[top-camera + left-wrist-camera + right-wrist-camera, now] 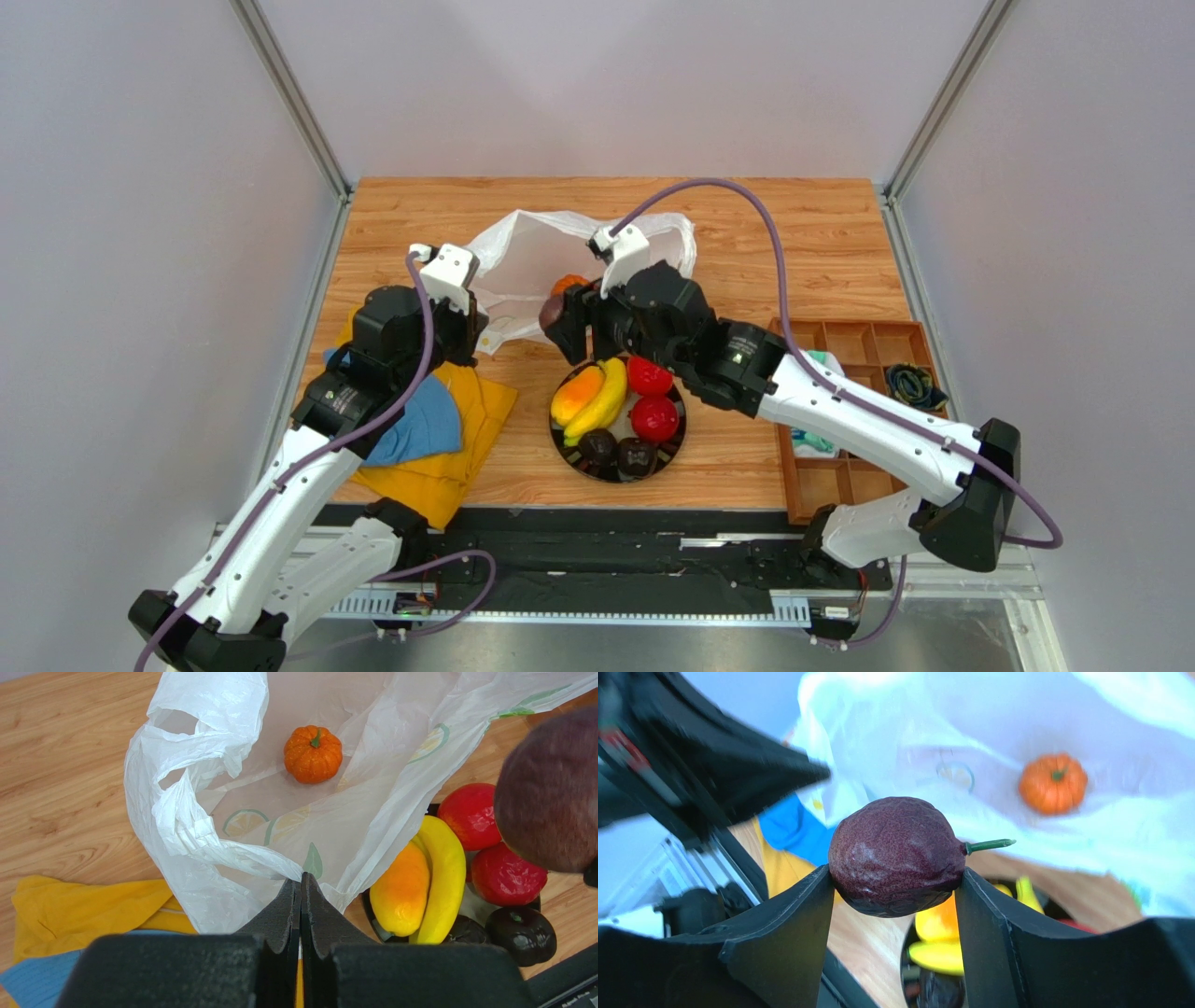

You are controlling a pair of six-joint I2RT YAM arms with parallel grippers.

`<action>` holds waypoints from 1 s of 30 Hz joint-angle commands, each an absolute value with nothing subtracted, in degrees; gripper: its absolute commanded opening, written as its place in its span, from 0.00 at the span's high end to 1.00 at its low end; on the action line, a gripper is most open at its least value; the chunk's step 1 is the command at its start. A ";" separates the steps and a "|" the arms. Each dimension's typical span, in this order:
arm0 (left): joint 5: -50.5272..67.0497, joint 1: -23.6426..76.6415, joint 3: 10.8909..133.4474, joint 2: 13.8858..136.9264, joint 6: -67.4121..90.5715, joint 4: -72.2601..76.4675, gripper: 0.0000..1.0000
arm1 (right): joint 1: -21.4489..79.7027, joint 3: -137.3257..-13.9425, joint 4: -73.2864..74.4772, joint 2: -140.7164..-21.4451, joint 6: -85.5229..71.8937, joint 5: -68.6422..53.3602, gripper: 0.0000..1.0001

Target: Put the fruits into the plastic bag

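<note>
The plastic bag (533, 252) lies open on the table; its near edge (231, 857) is pinched in my shut left gripper (300, 882). A ribbed orange fruit (313, 754) sits inside the bag and shows in the right wrist view (1053, 783). My right gripper (896, 882) is shut on a dark purple-brown round fruit (896, 855), held above the table between the black plate and the bag mouth (567, 319). The black plate (673, 451) holds a mango (577, 394), a banana (606, 396), two red fruits (652, 417) and two dark fruits (617, 452).
Blue (421, 420) and yellow (449, 462) cloths lie left of the plate, under my left arm. A wooden compartment tray (856, 420) stands at the right edge of the table. Grey walls enclose the table.
</note>
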State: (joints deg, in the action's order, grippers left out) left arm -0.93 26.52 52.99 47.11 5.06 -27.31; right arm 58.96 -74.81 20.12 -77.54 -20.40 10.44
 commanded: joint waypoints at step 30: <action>-0.44 26.63 55.46 47.02 5.54 -26.28 1.00 | 45.44 -107.23 28.65 -121.02 -16.44 6.68 0.43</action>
State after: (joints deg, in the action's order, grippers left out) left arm -0.91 26.52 52.99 47.11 5.06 -27.44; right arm 45.69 -105.36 28.60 -120.14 -16.23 5.98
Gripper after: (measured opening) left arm 0.007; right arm 0.622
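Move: My right hand already holds the purple fruit. The bag's inside, where I take it, lies about 17 cm ahead, 3 cm left and 19 cm below; the pumpkin in there is some 16 cm ahead, 2 cm left and 20 cm down. The plate's middle is about 5 cm back, 6 cm right and 24 cm below. From my left hand, which pinches the bag's edge, the bag's inside is roughly 14 cm ahead, 8 cm right and 17 cm down. I swing my right hand forward about 16 cm over the bag's near rim, first rising slightly and drifting left, then sinking into the mouth to end some 15 cm lower, easing back a little to the right. The fingers tip down about 20 degrees and keep their grip on the purple fruit. My left hand stays put, still pinching the bag's edge to hold it open. ##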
